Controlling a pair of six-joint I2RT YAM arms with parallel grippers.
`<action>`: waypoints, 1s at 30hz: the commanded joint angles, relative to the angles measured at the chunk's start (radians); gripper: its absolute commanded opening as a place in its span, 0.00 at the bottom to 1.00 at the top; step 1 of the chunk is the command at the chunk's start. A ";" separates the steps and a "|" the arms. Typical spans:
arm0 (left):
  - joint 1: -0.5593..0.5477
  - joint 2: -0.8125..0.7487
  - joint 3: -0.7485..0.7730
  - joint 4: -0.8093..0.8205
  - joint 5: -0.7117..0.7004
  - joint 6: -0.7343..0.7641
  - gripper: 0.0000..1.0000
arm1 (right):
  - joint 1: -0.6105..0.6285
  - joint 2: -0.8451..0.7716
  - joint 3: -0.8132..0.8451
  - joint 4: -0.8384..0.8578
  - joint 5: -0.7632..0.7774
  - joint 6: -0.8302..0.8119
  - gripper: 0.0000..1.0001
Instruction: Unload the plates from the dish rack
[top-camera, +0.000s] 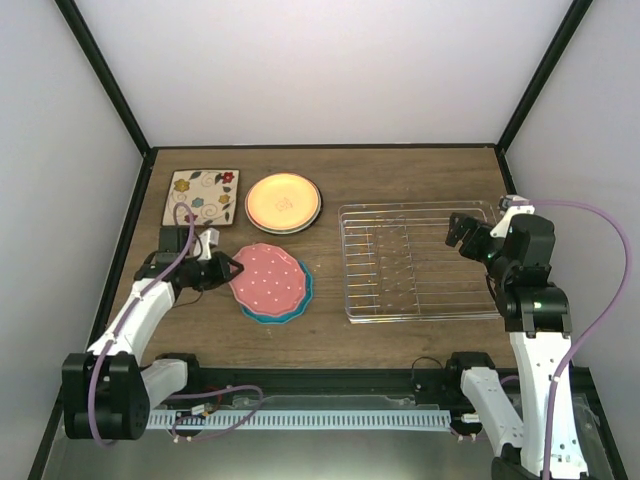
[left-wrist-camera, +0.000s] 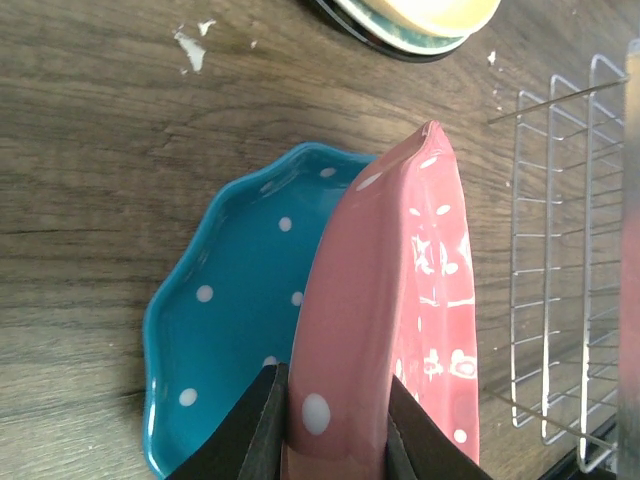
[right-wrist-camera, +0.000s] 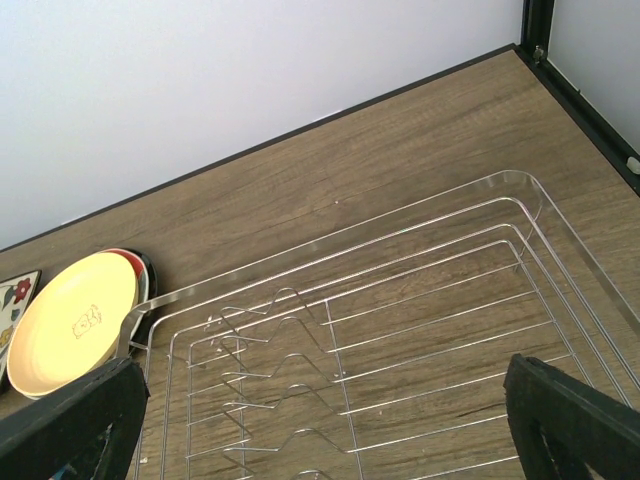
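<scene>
The silver wire dish rack (top-camera: 420, 262) stands at the right and holds no plates; it also shows in the right wrist view (right-wrist-camera: 400, 330). My left gripper (top-camera: 228, 268) is shut on the left rim of the pink-red scalloped plate (top-camera: 266, 279), which tilts over the teal polka-dot plate (top-camera: 292, 306). In the left wrist view the fingers (left-wrist-camera: 262, 430) pinch the pink plate (left-wrist-camera: 400, 290) above the teal plate (left-wrist-camera: 235, 300). The orange-yellow plate (top-camera: 283, 201) tops a stack whose lower plates show green, dark and red rims (right-wrist-camera: 138, 265). The square cream floral plate (top-camera: 203, 194) lies at the back left. My right gripper (top-camera: 462, 232) is open over the rack.
Black frame posts and white walls enclose the wooden table (top-camera: 400, 175). The rack's edge (left-wrist-camera: 560, 300) lies just right of the pink plate. A cable tray (top-camera: 330, 418) runs along the near edge between the arm bases.
</scene>
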 joint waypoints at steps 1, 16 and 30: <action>-0.009 0.002 -0.011 0.068 0.024 -0.034 0.04 | 0.007 -0.015 0.030 -0.008 0.016 -0.016 1.00; -0.048 0.074 -0.028 0.072 -0.004 -0.026 0.36 | 0.007 -0.030 0.024 -0.015 0.027 -0.004 1.00; -0.067 0.128 0.015 0.031 -0.072 -0.023 0.79 | 0.007 -0.053 0.017 -0.022 0.039 0.013 1.00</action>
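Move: The left hand holds the pink polka-dot plate tilted by its left rim, the plate's middle about 7 cm to the right, 2 cm back and 2 cm lower. The blue plate it goes down onto is centred some 8 cm right, 4 cm back and 6 cm below that hand. The yellow plate stack lies about 15 cm ahead and 10 cm right, the square flowered plate 16 cm ahead and 8 cm left. From the right hand the blue plate is roughly 36 cm left, 3 cm back, 26 cm down. Downward, about 4 cm in all, the left hand lowers the held pink plate onto the blue one, quickly at first and then slowing. Halfway through, the fingers start to spread from their pinch on the left rim to about three-quarters open, still sinking a little and tipping slightly steeper, and end straddling the rim. ##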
